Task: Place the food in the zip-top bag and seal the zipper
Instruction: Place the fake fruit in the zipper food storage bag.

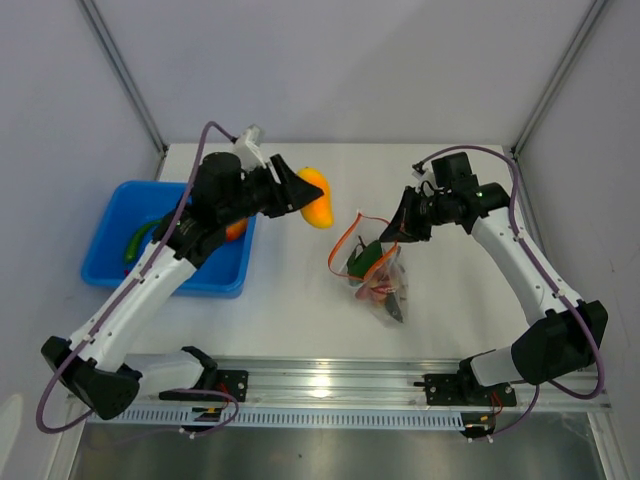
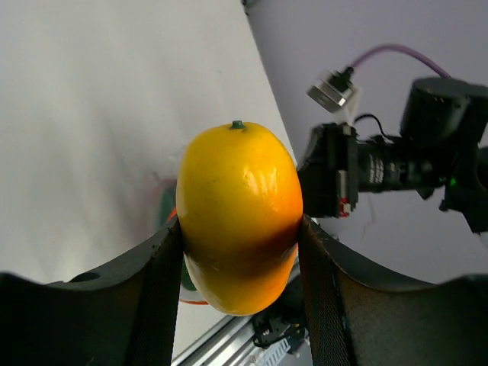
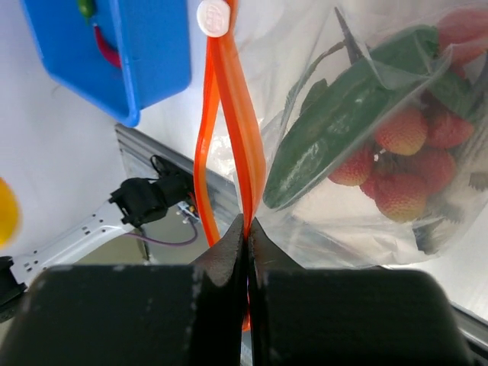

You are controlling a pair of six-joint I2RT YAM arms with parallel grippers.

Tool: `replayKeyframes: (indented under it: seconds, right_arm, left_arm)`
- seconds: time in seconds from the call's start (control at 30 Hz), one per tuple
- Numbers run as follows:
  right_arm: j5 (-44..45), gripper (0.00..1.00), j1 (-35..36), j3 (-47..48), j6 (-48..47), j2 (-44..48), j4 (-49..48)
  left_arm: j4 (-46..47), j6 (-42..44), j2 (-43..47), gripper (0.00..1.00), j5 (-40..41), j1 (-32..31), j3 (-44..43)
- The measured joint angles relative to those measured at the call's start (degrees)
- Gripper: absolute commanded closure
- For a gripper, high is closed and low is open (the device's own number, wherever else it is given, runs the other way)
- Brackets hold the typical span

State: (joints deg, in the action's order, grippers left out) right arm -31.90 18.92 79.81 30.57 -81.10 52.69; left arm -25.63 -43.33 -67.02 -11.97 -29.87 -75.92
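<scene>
A yellow-orange mango [image 1: 316, 198] [image 2: 240, 213] hangs in the air above the table, left of the bag, with my left gripper [image 1: 303, 194] [image 2: 239, 232] shut on it. The clear zip-top bag [image 1: 378, 282] [image 3: 358, 221] hangs tilted with its lower end at the table. It holds a green cucumber [image 3: 335, 130] and small red pieces [image 3: 400, 194]. Its red-orange zipper [image 1: 346, 241] [image 3: 229, 114] gapes open in a loop, with a white slider [image 3: 213, 17] at the far end. My right gripper [image 1: 397, 235] [image 3: 248, 226] is shut on one zipper strip.
A blue tray [image 1: 215, 281] [image 3: 130, 69] stands at the left of the table, with a green pepper [image 1: 135, 244] and an orange piece [image 1: 238, 231] inside. Grey walls close in the table at the back and sides. The rail runs along the near edge.
</scene>
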Motion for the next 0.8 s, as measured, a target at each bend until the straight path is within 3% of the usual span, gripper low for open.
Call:
replayKeyframes:
  seconds: [0.3, 0.8]
  right_arm:
    - [-4.39, 1.00, 0.11, -1.31, 4.66, 1.03, -4.13]
    - [-6.40, 1.00, -1.09, -1.62, 5.92, 2.03, -4.87]
  left_arm:
    - [3.85, 1.92, -6.91, 0.99, 0.42, -10.38, -0.55]
    - [4.57, 5.92, -11.52, 1.00, -0.57, -15.28, -0.63]
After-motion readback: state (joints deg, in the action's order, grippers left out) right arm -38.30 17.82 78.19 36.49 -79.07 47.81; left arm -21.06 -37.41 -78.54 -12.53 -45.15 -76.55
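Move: The zip-top bag's open mouth lies about 14 cm to the right of the left hand, some 5 cm nearer the base and roughly 15 cm below; the left hand already holds the mango. From that hand the cucumber inside the bag is some 15 cm right, 8 cm back and 19 cm down, the red fruit about 18 cm right, 11 cm back and 26 cm down. From the right hand, shut on the rim, the mouth's middle is about 10 cm left, 3 cm back and 3 cm below. The mango, still gripped in the left fingers, travels about 10 cm to the right towards the bag's mouth, quickly at first then slowing, while sinking 5 to 6 cm and drawing back some; the left wrist turns roughly 20 degrees, mostly clockwise. The right fingers keep their pinch on the orange rim and raise it a couple of centimetres, drifting slightly left. ##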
